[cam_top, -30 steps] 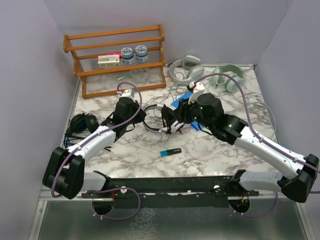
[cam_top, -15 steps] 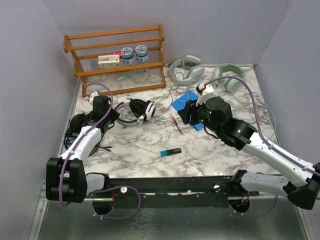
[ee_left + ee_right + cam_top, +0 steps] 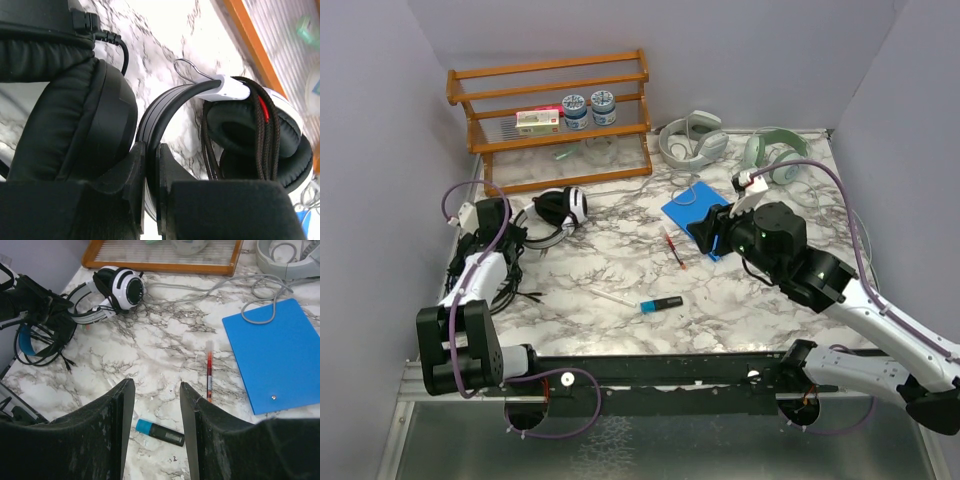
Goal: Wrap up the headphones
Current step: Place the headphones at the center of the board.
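My left gripper (image 3: pixel 520 224) is shut on the thin black headband (image 3: pixel 165 107) of the white-and-black headphones (image 3: pixel 563 205). A brown cord (image 3: pixel 260 125) is wound around their ear cups. They lie at the left of the table in front of the rack, next to the all-black headphones (image 3: pixel 472 248), whose big ear cushion (image 3: pixel 75 110) fills the left wrist view. A pale grey-white pair (image 3: pixel 692 137) lies at the back, its cable loose over the table. My right gripper (image 3: pixel 712 232) hovers open and empty above the marble, right of centre (image 3: pixel 155 387).
A wooden rack (image 3: pixel 552 120) with jars stands at the back left. A blue notebook (image 3: pixel 692 210), a red pen (image 3: pixel 672 248) and a blue-capped marker (image 3: pixel 661 303) lie mid-table. A pale green pair of headphones (image 3: pixel 775 152) sits at the back right. Walls close in on both sides.
My left gripper has dragged the white-and-black headphones from the table's centre to the left, beside the black pair. The right arm has drawn back to the right, away from them.
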Controlling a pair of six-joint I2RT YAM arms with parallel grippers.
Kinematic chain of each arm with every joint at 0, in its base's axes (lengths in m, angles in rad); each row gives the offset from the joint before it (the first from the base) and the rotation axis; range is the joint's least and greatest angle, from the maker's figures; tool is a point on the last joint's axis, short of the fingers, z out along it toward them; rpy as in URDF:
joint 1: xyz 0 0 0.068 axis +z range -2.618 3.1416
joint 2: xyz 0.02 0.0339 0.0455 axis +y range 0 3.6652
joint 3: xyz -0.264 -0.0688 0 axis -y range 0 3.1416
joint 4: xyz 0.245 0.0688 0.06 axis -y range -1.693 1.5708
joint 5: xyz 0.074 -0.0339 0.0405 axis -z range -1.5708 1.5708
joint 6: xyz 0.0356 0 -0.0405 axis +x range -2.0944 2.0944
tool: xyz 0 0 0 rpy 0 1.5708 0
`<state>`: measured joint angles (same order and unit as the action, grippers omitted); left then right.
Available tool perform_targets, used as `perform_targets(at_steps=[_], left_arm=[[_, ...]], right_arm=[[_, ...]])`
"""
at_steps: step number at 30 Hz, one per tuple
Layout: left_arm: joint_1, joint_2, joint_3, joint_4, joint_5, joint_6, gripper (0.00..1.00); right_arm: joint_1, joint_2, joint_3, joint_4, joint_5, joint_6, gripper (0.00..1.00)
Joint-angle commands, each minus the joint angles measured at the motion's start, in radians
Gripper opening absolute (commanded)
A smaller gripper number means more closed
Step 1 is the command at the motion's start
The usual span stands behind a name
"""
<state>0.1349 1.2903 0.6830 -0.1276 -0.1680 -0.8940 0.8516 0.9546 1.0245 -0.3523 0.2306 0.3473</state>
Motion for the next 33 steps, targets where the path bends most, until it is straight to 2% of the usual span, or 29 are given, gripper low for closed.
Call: perform_targets(at_steps=[1,4,7,10,14,18,25,27,28,29,30,33], left_arm=[[0.088,-0.007,0.022,0.094,0.040,-0.050,0.00],[0.118,0.007,0.040,0.105,0.093,-0.028,0.00],[0.127,0.017,0.061,0.155,0.251,0.012,0.00],[0.127,0.012,0.099,0.135,0.343,0.020,0.00],[0.126,-0.025,0.156,0.070,0.355,0.055,0.00],[0.126,-0.036,0.234,-0.038,0.352,0.084,0.00],[0.127,-0.072,0.289,-0.124,0.333,0.046,0.00],[0.127,-0.078,0.277,-0.121,0.306,0.033,0.00],[0.127,-0.076,0.273,-0.120,0.301,0.028,0.00],[0.127,-0.070,0.272,-0.119,0.304,0.021,0.00],[0.127,-0.062,0.273,-0.117,0.311,0.012,0.00],[0.127,-0.049,0.279,-0.103,0.314,-0.010,0.00]], right_arm=[[0.006,-0.018,-0.020,-0.035,-0.002,0.015,0.50],[0.006,-0.016,-0.025,-0.029,-0.006,0.018,0.50],[0.006,-0.005,-0.025,-0.024,-0.007,0.015,0.50],[0.005,0.014,-0.031,-0.012,-0.024,0.002,0.51],[0.005,0.092,-0.031,0.047,-0.095,-0.064,0.53],[0.005,0.216,-0.017,0.140,-0.096,-0.096,0.57],[0.001,0.376,-0.047,0.483,-0.105,-0.226,0.71],[-0.025,0.446,-0.009,0.530,-0.160,-0.251,0.74],[-0.039,0.483,0.021,0.537,-0.191,-0.256,0.80],[-0.053,0.539,0.049,0.537,-0.204,-0.253,0.96],[-0.063,0.579,0.080,0.532,-0.206,-0.251,0.99],[-0.083,0.681,0.145,0.535,-0.176,-0.250,0.97]])
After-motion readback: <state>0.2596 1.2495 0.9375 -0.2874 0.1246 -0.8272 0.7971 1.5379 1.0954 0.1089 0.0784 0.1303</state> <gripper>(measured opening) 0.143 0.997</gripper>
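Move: My left hand already holds the white headphones by the headband; the centre of the board is about 33 cm to its right, 5 cm back and 9 cm lower. The black headphones lie some 7 cm left of it, 3 cm back, just below. From my right hand, the white headphones are about 34 cm left, 16 cm ahead and 23 cm down; the red pen is 4 cm left, 7 cm ahead, the blue folder 2 cm right, 15 cm ahead, both about 30 cm below. With my left hand I keep the headband pinched, swing a last 2.5 cm left and back again, then lift the white headphones about 10 cm and slightly forward, fingers tipping up a little. After a short pause my right hand goes left, forward and down, about 10 cm each way, towards the white headphones, opening from half to fully wide. ##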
